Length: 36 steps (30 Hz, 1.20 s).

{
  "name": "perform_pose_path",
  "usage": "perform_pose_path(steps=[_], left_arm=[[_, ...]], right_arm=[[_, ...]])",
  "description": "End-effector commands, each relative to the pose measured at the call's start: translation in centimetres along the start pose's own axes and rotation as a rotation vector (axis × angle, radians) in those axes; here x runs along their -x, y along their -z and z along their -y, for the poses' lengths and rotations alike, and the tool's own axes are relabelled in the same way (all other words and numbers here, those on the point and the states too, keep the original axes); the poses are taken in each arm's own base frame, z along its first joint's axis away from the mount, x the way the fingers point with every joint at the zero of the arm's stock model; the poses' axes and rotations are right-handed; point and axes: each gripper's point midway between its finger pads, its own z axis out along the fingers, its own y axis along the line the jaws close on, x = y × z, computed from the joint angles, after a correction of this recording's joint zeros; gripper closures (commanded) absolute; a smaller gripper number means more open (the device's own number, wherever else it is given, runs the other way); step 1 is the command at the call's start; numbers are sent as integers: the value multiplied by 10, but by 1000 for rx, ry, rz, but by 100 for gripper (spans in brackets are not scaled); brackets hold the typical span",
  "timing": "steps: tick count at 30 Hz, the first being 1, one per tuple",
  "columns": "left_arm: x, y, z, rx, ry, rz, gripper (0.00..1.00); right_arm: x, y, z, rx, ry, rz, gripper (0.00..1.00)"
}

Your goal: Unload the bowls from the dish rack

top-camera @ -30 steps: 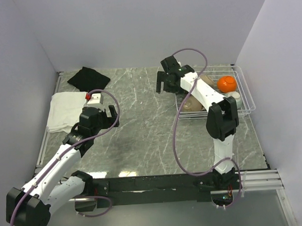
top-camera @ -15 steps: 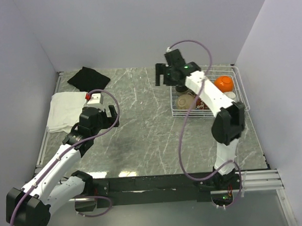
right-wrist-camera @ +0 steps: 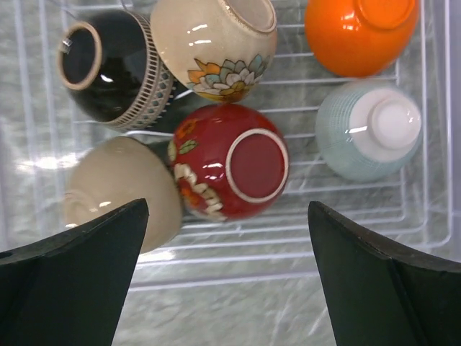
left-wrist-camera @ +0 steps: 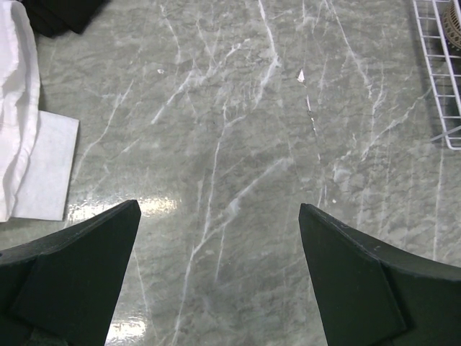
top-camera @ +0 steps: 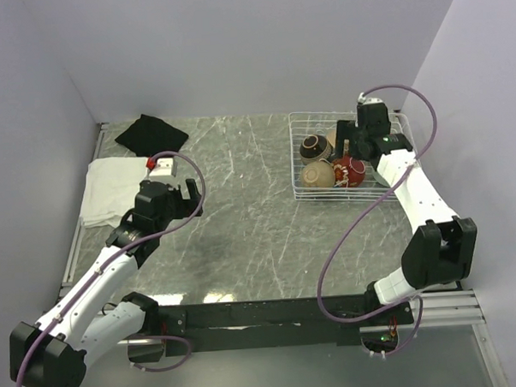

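The white wire dish rack [top-camera: 294, 162] stands at the back right of the table with several bowls in it. In the right wrist view I see a black bowl [right-wrist-camera: 108, 68], a cream floral bowl [right-wrist-camera: 216, 47], an orange bowl [right-wrist-camera: 360, 32], a pale blue bowl [right-wrist-camera: 371, 130], a red bowl [right-wrist-camera: 230, 162] and a plain beige bowl [right-wrist-camera: 122, 187] on the rack wires [right-wrist-camera: 288, 245]. My right gripper [right-wrist-camera: 227, 205] hovers open above the red bowl, touching nothing. Far to the left, my left gripper [left-wrist-camera: 219, 205] is open over bare marble, with its place in the top view [top-camera: 188, 201] near the white cloth.
A folded white cloth [top-camera: 108, 187] and a black cloth [top-camera: 152, 132] lie at the back left. A corner of the rack [left-wrist-camera: 439, 72] shows in the left wrist view. Walls close in both sides.
My right arm has swung from the rack's left side to its right, so the gripper now hangs over the bowls. The left arm has not moved.
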Motion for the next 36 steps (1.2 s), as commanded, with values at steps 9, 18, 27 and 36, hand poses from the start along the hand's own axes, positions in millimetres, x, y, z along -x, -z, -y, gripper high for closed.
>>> perform_pose_path(steps=[9, 18, 27, 36], left_arm=[[27, 1, 8, -15, -25, 84, 1], [24, 0, 7, -9, -26, 79, 1], [19, -2, 6, -4, -31, 64, 1], [17, -2, 6, -7, -33, 57, 1]], right_arm=[[36, -54, 10, -42, 538, 186, 0], [33, -87, -4, 36, 679, 140, 0], [38, -113, -18, 86, 719, 114, 0], [21, -130, -16, 94, 765, 55, 0]])
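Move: The flowered cream bowl lies in the dish rack about 15 cm ahead of the right hand, 1 cm to its left and 14 cm below. The red bowl is nearer, about 4 cm ahead and in line sideways. The black bowl stands 13 cm ahead and 11 cm left, the orange one 16 cm ahead and 13 cm right, both at similar depth. From the left hand, the cream bowl is roughly 25 cm ahead, 54 cm right and 10 cm lower. The flowered cream bowl is approached by the empty right hand, which travels about 10 cm forward past the red bowl while sinking some 8 cm. Mostly early on, it rolls about 45 degrees counter-clockwise around its own pointing line, lowering its left finger, still aimed forward and down. The fingers stay wide open, short of the cream bowl. ##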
